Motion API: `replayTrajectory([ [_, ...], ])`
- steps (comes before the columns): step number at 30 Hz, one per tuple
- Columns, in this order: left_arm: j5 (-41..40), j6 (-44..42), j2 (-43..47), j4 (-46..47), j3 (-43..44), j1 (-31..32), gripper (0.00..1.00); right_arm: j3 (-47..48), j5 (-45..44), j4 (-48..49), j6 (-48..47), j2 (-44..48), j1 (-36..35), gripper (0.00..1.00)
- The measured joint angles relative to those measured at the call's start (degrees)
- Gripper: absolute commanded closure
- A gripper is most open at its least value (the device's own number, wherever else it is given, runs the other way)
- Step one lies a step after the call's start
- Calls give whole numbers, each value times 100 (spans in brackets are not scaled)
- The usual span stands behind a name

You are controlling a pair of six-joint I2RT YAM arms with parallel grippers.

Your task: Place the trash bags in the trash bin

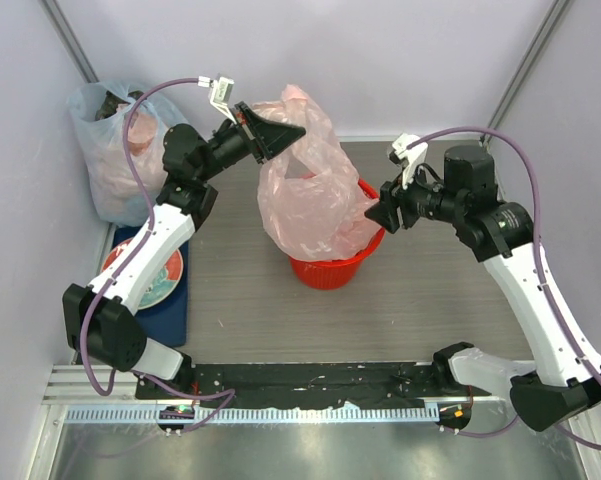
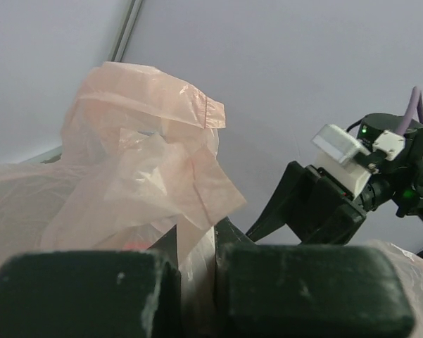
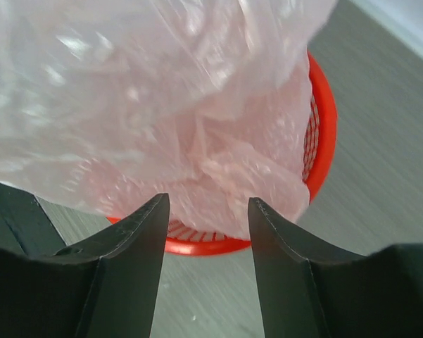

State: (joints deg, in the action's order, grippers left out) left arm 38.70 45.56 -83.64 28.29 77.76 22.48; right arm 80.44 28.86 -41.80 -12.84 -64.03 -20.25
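The pale-pink trash bag [image 1: 310, 195] hangs upright, its lower part down inside the red lattice trash bin [image 1: 330, 270] at the table's middle. My left gripper [image 1: 285, 128] is shut on the bag's upper edge and holds it up; in the left wrist view the plastic [image 2: 148, 162] is pinched between the jaws. My right gripper [image 1: 377, 215] is open and empty, just right of the bag at the bin's rim. In the right wrist view the bag [image 3: 162, 91] fills the bin [image 3: 322, 134] ahead of my open fingers [image 3: 137, 232].
A bluish-clear bag with pink lumps [image 1: 115, 150] stands at the back left. A patterned plate [image 1: 145, 275] lies on a blue mat [image 1: 170, 310] at the left. A black strip [image 1: 320, 380] runs along the near edge.
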Motion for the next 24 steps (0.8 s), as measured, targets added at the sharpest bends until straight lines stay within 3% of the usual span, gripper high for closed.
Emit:
replayTrajectory([
  [4, 11, 2, -4, -15, 0, 0, 100, 0, -319, -560, -216, -142, 61, 47],
  [6, 17, 2, -13, -26, 0, 0, 100, 0, -415, -767, -323, -299, 61, 53],
  [8, 22, 2, -22, -33, 0, 0, 100, 0, -437, -896, -393, -479, 61, 65],
  [9, 24, 2, -24, -33, 0, 0, 100, -4, -435, -929, -413, -568, 61, 84],
  [12, 39, 4, -28, -35, 0, 0, 100, -24, -374, -911, -444, -765, 61, 98],
  [20, 59, 22, -33, -35, 0, 2, 100, -22, -129, -651, -249, -1558, -63, 99],
  [24, 59, 20, -33, -35, 0, 15, 100, -22, -162, -413, -28, -1834, -350, 92],
])
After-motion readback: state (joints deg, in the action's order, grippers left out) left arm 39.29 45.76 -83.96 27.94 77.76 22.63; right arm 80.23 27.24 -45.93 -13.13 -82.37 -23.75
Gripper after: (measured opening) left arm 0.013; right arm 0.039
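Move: The pink trash bag hangs from the left fingers over the trash bin. Its middle is about 5 cm ahead of the right hand, 13 cm to its left and 3 cm lower, with its right flank close by the open fingers. The bin's middle lies some 4 cm ahead, 8 cm left and 20 cm below the right hand. From the left hand, the bin's middle is about 4 cm back, 5 cm right and 32 cm down. The right hand closes its half-open fingers, seemingly on the film at the bag's lower right side, as it plunges about 12 cm down inside the bin's right rim. It first edges slightly right, then swings about 3 cm forward and back left during the descent, the fingers tipping down some 20 degrees. The left hand stays put, still pinching the bag's top. ##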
